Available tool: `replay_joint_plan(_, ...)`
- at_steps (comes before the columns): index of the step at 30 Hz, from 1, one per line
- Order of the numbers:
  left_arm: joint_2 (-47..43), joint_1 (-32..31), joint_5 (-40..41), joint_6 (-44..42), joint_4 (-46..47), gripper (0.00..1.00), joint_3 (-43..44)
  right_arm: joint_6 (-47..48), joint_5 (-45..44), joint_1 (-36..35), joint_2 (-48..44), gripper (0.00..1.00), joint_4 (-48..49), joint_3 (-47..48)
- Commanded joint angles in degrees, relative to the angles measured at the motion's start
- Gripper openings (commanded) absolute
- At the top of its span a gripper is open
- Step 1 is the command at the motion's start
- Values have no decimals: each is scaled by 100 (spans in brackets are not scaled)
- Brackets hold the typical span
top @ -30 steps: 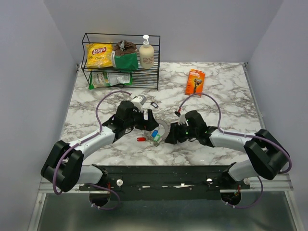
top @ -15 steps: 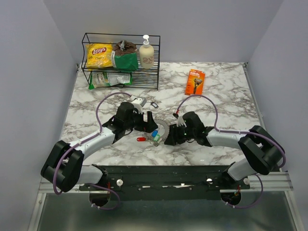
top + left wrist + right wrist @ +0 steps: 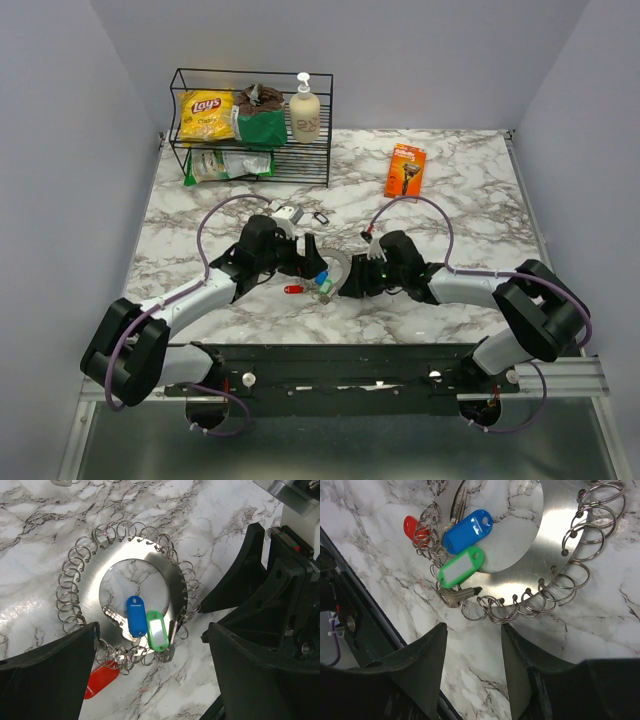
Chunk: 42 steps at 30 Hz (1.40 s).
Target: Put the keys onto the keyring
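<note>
The keyring (image 3: pixel 338 266) is a flat silvery disc with a hole and many small wire loops round its rim; it lies on the marble between both grippers. It shows in the left wrist view (image 3: pixel 87 597) and the right wrist view (image 3: pixel 532 555). The blue-tagged key (image 3: pixel 136 616), green-tagged key (image 3: pixel 156 631) and red-tagged key (image 3: pixel 100 680) lie at its near edge among the loops. They also show in the right wrist view as blue (image 3: pixel 468 531), green (image 3: pixel 460 567) and red (image 3: pixel 411 526). My left gripper (image 3: pixel 150 647) is open, straddling that edge. My right gripper (image 3: pixel 472 630) is open and empty, one fingertip (image 3: pixel 512 640) beside the loops.
A wire rack (image 3: pixel 250 125) with a chips bag, a green bag and a soap bottle stands at the back left. An orange box (image 3: pixel 405 170) lies at the back right. A small dark tag (image 3: pixel 321 216) lies behind the left gripper.
My right gripper has moved a little left, closer to the keyring's edge. My left gripper has shifted slightly forward over the ring. The keys and ring have not moved.
</note>
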State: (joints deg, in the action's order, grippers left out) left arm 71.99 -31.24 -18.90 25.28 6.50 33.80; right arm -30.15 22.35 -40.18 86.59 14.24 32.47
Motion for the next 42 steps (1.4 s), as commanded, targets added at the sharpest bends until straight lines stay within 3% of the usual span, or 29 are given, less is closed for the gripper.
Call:
replay_joint_plan(1, -176, -22, -88, -93, -44, 97, -102, -87, -248, -51, -98, 56, 44, 49)
replay_joint_plan(9, -202, -13, 166, -146, -412, 97, 21, -17, -476, -51, -432, 56, -228, 110)
replay_joint_plan(19, -317, -22, 589, -40, -589, 96, -31, 405, -1523, -42, -713, 56, -1081, 585)
replay_joint_plan(42, -387, -22, 747, -23, -571, 96, -119, 958, -1769, 256, 60, 56, -1705, 1737)
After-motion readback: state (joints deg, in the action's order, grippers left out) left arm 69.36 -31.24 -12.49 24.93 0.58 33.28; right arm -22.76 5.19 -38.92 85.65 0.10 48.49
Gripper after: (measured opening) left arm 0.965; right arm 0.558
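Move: From the right hand the steel keyring's middle lies about 4 cm ahead, 5 cm to the left and 3 cm below. The green tag is level with that hand and 5 cm to its left, the blue tag roughly 2 cm ahead and 6 cm left, the red tag 13 cm left and nearly level, all on the table. From the left hand, the keyring's middle is some 3 cm ahead, 4 cm right and 10 cm below. Forward and up, about 8 cm out, the right hand rises off the keyring's near right side and passes along its right edge to beyond its middle, sinking slightly at the end; it turns some 10 degrees clockwise and tips, its fingers staying half open and empty. The left hand, wide open, shifts about 2 cm left and a little down above the ring. ##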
